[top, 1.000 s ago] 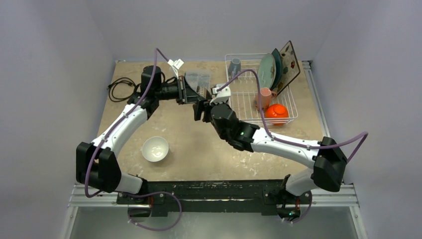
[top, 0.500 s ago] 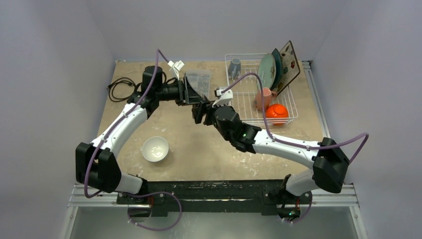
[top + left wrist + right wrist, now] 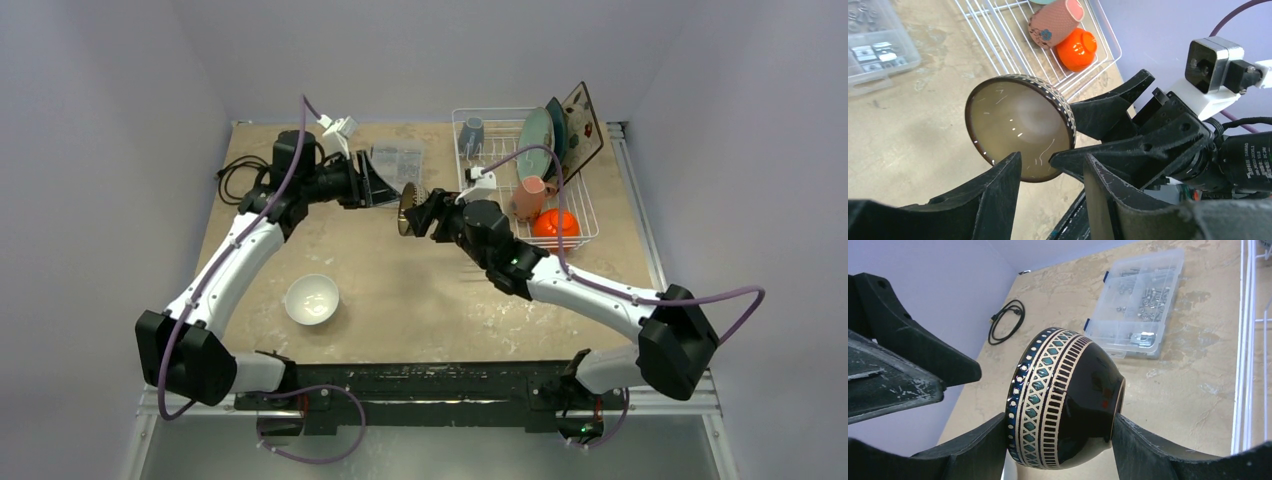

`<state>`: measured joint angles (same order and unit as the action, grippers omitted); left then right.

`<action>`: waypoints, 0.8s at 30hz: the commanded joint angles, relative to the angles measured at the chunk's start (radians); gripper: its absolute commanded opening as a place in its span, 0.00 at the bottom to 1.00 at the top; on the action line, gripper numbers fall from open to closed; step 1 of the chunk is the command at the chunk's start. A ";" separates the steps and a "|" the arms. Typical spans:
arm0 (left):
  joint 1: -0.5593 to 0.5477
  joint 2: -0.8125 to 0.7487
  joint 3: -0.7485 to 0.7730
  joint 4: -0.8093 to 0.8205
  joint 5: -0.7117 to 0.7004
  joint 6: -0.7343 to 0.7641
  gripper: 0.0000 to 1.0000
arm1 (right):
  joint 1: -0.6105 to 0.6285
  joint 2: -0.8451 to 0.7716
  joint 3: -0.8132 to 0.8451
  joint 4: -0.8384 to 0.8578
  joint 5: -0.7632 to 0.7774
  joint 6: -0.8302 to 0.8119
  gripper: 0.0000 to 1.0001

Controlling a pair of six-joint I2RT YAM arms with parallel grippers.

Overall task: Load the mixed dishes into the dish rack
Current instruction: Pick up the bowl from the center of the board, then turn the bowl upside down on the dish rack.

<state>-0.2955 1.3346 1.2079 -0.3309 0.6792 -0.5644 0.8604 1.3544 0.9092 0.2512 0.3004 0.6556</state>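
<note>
My right gripper (image 3: pixel 418 212) is shut on the brown bowl (image 3: pixel 407 208), held on its side in the air left of the dish rack (image 3: pixel 490 200). One finger presses its rim and the other its foot. The bowl (image 3: pixel 1068 400) is dark with a cream and teal band, and tan inside (image 3: pixel 1020 127). My left gripper (image 3: pixel 385 188) stands open just left of it, its fingertips (image 3: pixel 1010 165) near the rim and holding nothing. In the rack are an orange bowl (image 3: pixel 555 224), pink mug (image 3: pixel 534 195), grey-blue mug (image 3: pixel 472 131) and upright plates (image 3: pixel 550 138). A white bowl (image 3: pixel 311 299) sits front left.
A clear plastic compartment box (image 3: pixel 397 162) lies at the back, behind the grippers. A coiled black cable (image 3: pixel 240 178) lies at the back left. Grey walls close in the table on three sides.
My left gripper has opened, let go of the brown bowl and drawn back to the left. The right gripper keeps the bowl and has shifted a little right, towards the rack.
</note>
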 commanded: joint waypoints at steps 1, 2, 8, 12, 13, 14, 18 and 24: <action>0.011 -0.023 0.047 -0.044 -0.076 0.055 0.48 | -0.043 -0.047 -0.014 0.149 -0.120 0.116 0.00; 0.013 -0.022 0.045 -0.041 -0.078 0.051 0.48 | -0.058 -0.047 -0.022 0.163 -0.162 0.138 0.00; 0.022 -0.068 0.022 -0.031 -0.149 0.059 0.48 | -0.193 -0.059 -0.081 0.260 -0.348 0.282 0.00; 0.023 -0.087 0.023 -0.041 -0.175 0.081 0.48 | -0.273 -0.102 -0.071 0.231 -0.384 0.266 0.00; 0.024 -0.087 0.024 -0.042 -0.176 0.082 0.48 | -0.292 -0.115 -0.054 0.194 -0.381 0.238 0.00; 0.024 -0.087 0.024 -0.042 -0.175 0.083 0.48 | -0.312 -0.124 -0.027 0.144 -0.374 0.206 0.00; 0.024 -0.080 0.025 -0.042 -0.168 0.081 0.48 | -0.385 -0.161 0.064 -0.035 -0.312 0.076 0.00; 0.024 -0.071 0.027 -0.040 -0.153 0.077 0.48 | -0.451 -0.115 0.185 -0.202 -0.246 -0.099 0.00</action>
<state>-0.2794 1.2678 1.2175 -0.3866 0.5194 -0.5079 0.4351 1.2369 0.9783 0.0956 0.0021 0.7017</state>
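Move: The right hand already grips the patterned bowl. The free front-left part of the dish rack lies some 12 cm ahead, 17 cm to its right and 18 cm below. The blue mug stands about 27 cm ahead and 14 cm right, the coral mug 10 cm ahead and 26 cm right, the orange bowl 4 cm ahead and 31 cm right. From the empty left hand, that free part is roughly 10 cm ahead, 22 cm right and 22 cm below. Rightward and forward, the right arm carries the patterned bowl towards the rack, dipping 2 cm while its wrist tilts some 15 degrees, then climbing and speeding up to end about 12 cm further right and 6 cm further out, its grip kept. The already open left hand draws back some 3 cm to its left, away from the bowl, and stops. ##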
